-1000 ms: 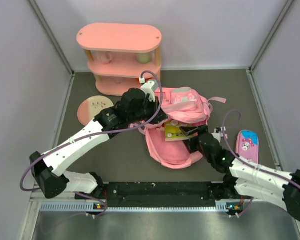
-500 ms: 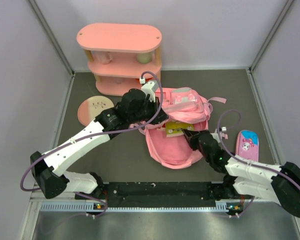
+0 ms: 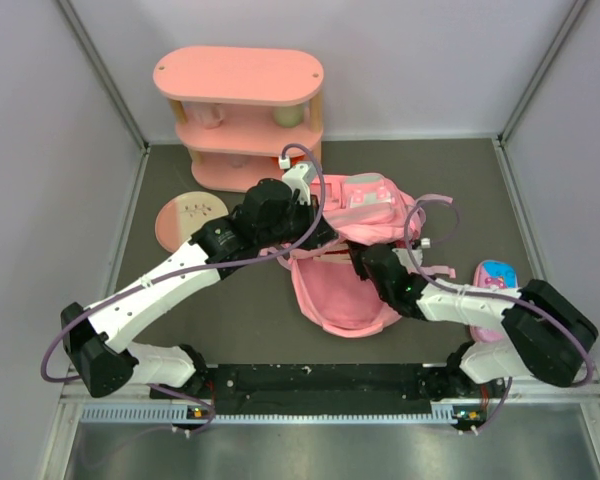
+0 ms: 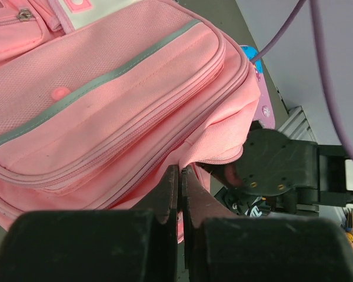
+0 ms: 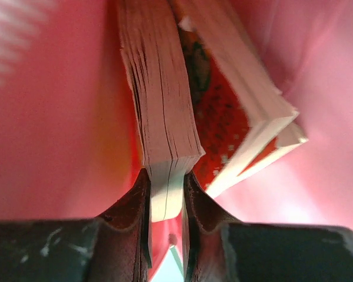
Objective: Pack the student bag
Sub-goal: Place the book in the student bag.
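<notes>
The student bag [image 3: 345,295] lies in the middle of the table, pink with grey zip strips [image 4: 106,76]. My left gripper [image 3: 325,236] is shut on the fabric edge of the bag's mouth [image 4: 181,170] and holds it lifted. My right gripper [image 3: 358,258] reaches into that mouth, with its tips hidden under the bag's upper part in the top view. In the right wrist view it [image 5: 166,179] is shut on the page-edge end of a thick book [image 5: 162,117], surrounded by the bag's pink lining [image 5: 47,117]. A second book with a red cover [image 5: 235,111] leans beside it.
A pink three-tier shelf [image 3: 240,110] stands at the back left with a cup [image 3: 208,115] and a pale ball [image 3: 288,115] on it. A round pink plate [image 3: 190,215] lies left of the bag. A flat pink pencil case [image 3: 495,285] lies right of it.
My right arm has pushed forward and left into the bag's mouth. The yellow-covered book seen at the opening has gone out of sight in the top view. The left arm has stayed put.
</notes>
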Available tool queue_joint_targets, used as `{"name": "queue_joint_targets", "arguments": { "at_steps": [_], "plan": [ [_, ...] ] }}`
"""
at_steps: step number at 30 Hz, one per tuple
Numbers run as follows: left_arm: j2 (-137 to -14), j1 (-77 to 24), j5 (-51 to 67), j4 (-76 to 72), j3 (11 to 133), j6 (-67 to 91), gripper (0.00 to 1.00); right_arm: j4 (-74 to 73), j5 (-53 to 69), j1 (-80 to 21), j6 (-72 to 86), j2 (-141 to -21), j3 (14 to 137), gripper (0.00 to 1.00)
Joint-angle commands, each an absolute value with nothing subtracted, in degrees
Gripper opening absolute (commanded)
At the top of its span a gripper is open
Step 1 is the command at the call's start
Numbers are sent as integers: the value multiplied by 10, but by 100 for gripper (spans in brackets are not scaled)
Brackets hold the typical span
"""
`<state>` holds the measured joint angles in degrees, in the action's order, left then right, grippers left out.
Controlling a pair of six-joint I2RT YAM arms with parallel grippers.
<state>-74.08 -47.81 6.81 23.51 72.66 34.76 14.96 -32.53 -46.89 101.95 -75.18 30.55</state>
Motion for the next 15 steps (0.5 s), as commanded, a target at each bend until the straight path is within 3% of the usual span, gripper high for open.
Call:
{"name": "queue_joint_targets", "arguments": {
  "at_steps": [1, 5, 8, 9, 12, 15],
  "plan": [
    [-714, -481, 83, 163, 740, 363, 0, 129, -407, -491, 1086, -795, 337, 0],
    [-709, -481, 84, 165, 735, 364, 0, 119, -423, -492, 1122, -823, 327, 0],
    [-701, -481, 76, 165, 726, 361, 0, 174, -411, -491, 1070, -817, 304, 24],
    [-698, -480, 72, 164, 722, 359, 0, 191, -403, -492, 1054, -811, 299, 37],
    [-693, -480, 65, 166, 717, 356, 0, 237, -381, -491, 997, -780, 272, 64],
    [-692, -480, 60, 172, 716, 351, 0, 222, -367, -491, 953, -727, 250, 75]
  ]
}}
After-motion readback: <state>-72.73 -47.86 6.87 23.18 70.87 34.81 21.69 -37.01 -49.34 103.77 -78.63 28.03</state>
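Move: The right gripper already holds the green book by its near end inside the student bag; the book's middle lies about 7 cm ahead, 3 cm to the left and 2 cm below. The red books lie under it, some 8 cm ahead, 2 cm left and 5 cm down. The raised flap's held edge is about 3 cm ahead, 5 cm left and 14 cm above. From the left gripper, the green book is roughly 3 cm ahead, 3 cm right and 16 cm below. Keep the left gripper shut on the bag's flap so the mouth stays up. Lower the right gripper about 3 cm with the green book, towards the red books beneath, then open the fingers well wide to let go of its near end and rise again by nearly 2 cm, staying inside the bag. ##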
